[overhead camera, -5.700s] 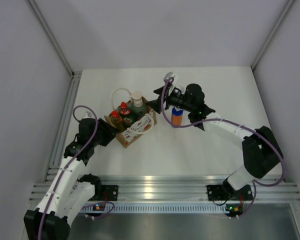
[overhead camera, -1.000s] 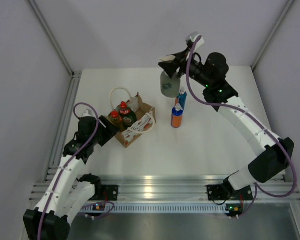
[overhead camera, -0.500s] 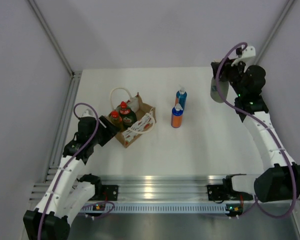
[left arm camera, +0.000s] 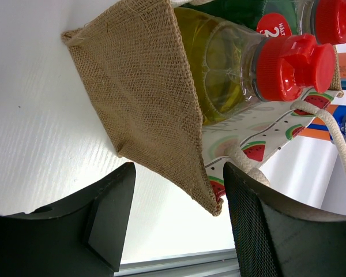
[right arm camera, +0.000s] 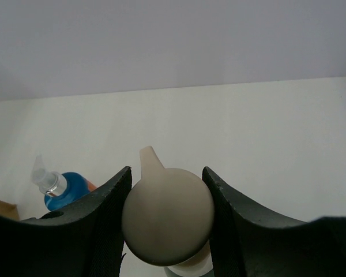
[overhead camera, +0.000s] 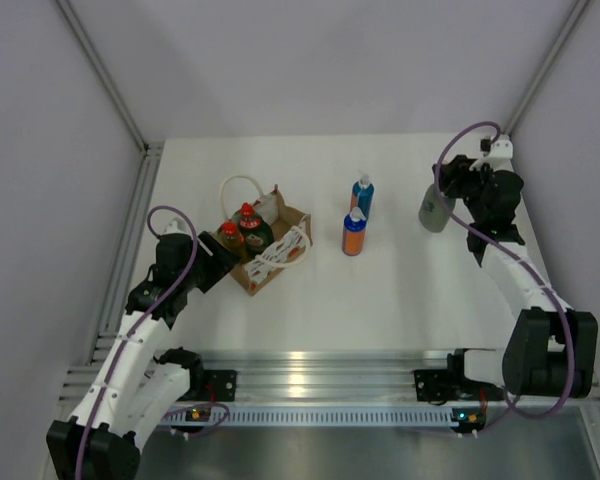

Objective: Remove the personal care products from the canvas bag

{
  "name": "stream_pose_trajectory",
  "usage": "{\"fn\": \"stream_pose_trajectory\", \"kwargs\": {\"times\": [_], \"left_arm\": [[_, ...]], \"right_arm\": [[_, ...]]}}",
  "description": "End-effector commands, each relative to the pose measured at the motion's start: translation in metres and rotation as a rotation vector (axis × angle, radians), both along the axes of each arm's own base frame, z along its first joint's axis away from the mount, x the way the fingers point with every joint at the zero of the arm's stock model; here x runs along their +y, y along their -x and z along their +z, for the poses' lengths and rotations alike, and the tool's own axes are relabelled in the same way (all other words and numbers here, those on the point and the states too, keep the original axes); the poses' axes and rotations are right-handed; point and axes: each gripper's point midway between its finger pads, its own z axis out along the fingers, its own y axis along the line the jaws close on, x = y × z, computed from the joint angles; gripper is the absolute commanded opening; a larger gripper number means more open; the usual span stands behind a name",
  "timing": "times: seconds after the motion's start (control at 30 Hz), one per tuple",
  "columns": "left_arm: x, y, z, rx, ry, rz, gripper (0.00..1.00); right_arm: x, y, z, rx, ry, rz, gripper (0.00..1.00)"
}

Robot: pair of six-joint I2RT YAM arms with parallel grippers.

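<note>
The canvas bag (overhead camera: 270,252) stands left of centre and holds the yellow-green bottle (overhead camera: 230,238) and the dark green bottle (overhead camera: 251,229), both red-capped. The blue bottle (overhead camera: 362,192) and the orange bottle (overhead camera: 353,233) stand on the table in the middle. My right gripper (overhead camera: 448,188) is shut on the white pump (right arm camera: 168,222) of the grey-green bottle (overhead camera: 435,210) and holds it upright at the far right. My left gripper (left arm camera: 179,222) is open, its jaws either side of the bag's lower corner (left arm camera: 144,98). The yellow-green bottle (left arm camera: 219,69) shows inside the bag.
A white rope handle (overhead camera: 242,184) loops up behind the bag, and another (overhead camera: 280,255) lies over its printed side. The right wall (overhead camera: 580,150) is close beside my right arm. The aluminium rail (overhead camera: 310,375) runs along the near edge.
My right gripper has carried the grey-green bottle from above the blue bottle over to the right side of the table and lower. The left arm and the bag have not moved.
</note>
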Motion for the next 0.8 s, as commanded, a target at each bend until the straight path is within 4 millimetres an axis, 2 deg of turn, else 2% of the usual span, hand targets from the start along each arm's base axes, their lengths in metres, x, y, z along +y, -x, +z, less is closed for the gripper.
{"fn": "stream_pose_trajectory", "kwargs": {"times": [0.0,0.23,0.37,0.7,0.73,0.77], "left_arm": [[-0.002,-0.005,0.020,-0.061,0.013,-0.009,0.67],[-0.002,-0.005,0.021,-0.064,0.013,-0.011,0.67],[-0.002,-0.004,0.020,-0.062,0.015,-0.011,0.68],[-0.002,-0.004,0.021,-0.064,0.014,-0.012,0.68],[-0.002,-0.005,0.021,-0.064,0.015,-0.011,0.68],[-0.003,-0.004,0.021,-0.063,0.017,-0.014,0.67]], "right_arm": [[0.004,0.000,0.102,-0.399,-0.019,0.031,0.00],[0.010,-0.011,0.076,-0.359,-0.008,0.068,0.00],[0.012,-0.018,0.055,-0.317,-0.004,0.081,0.00],[0.014,-0.020,0.030,-0.277,-0.003,0.098,0.00],[0.014,-0.020,0.029,-0.274,-0.004,0.098,0.03],[0.015,-0.020,0.027,-0.269,-0.005,0.100,0.15]]}}
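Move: The right hand holds the pump bottle by its neck, hanging over bare table; the spot it goes to is almost right below, 2 cm ahead, 1 cm left and roughly 24 cm down. The orange bottle stands about 19 cm left and 3 cm back, the blue bottle about 18 cm left and 8 cm ahead, both some 16 cm lower. From the left hand the spot is about 48 cm right, 18 cm ahead and 13 cm lower. The right hand lowers the still-gripped pump bottle about 5 cm towards the open table, easing slightly forward. ##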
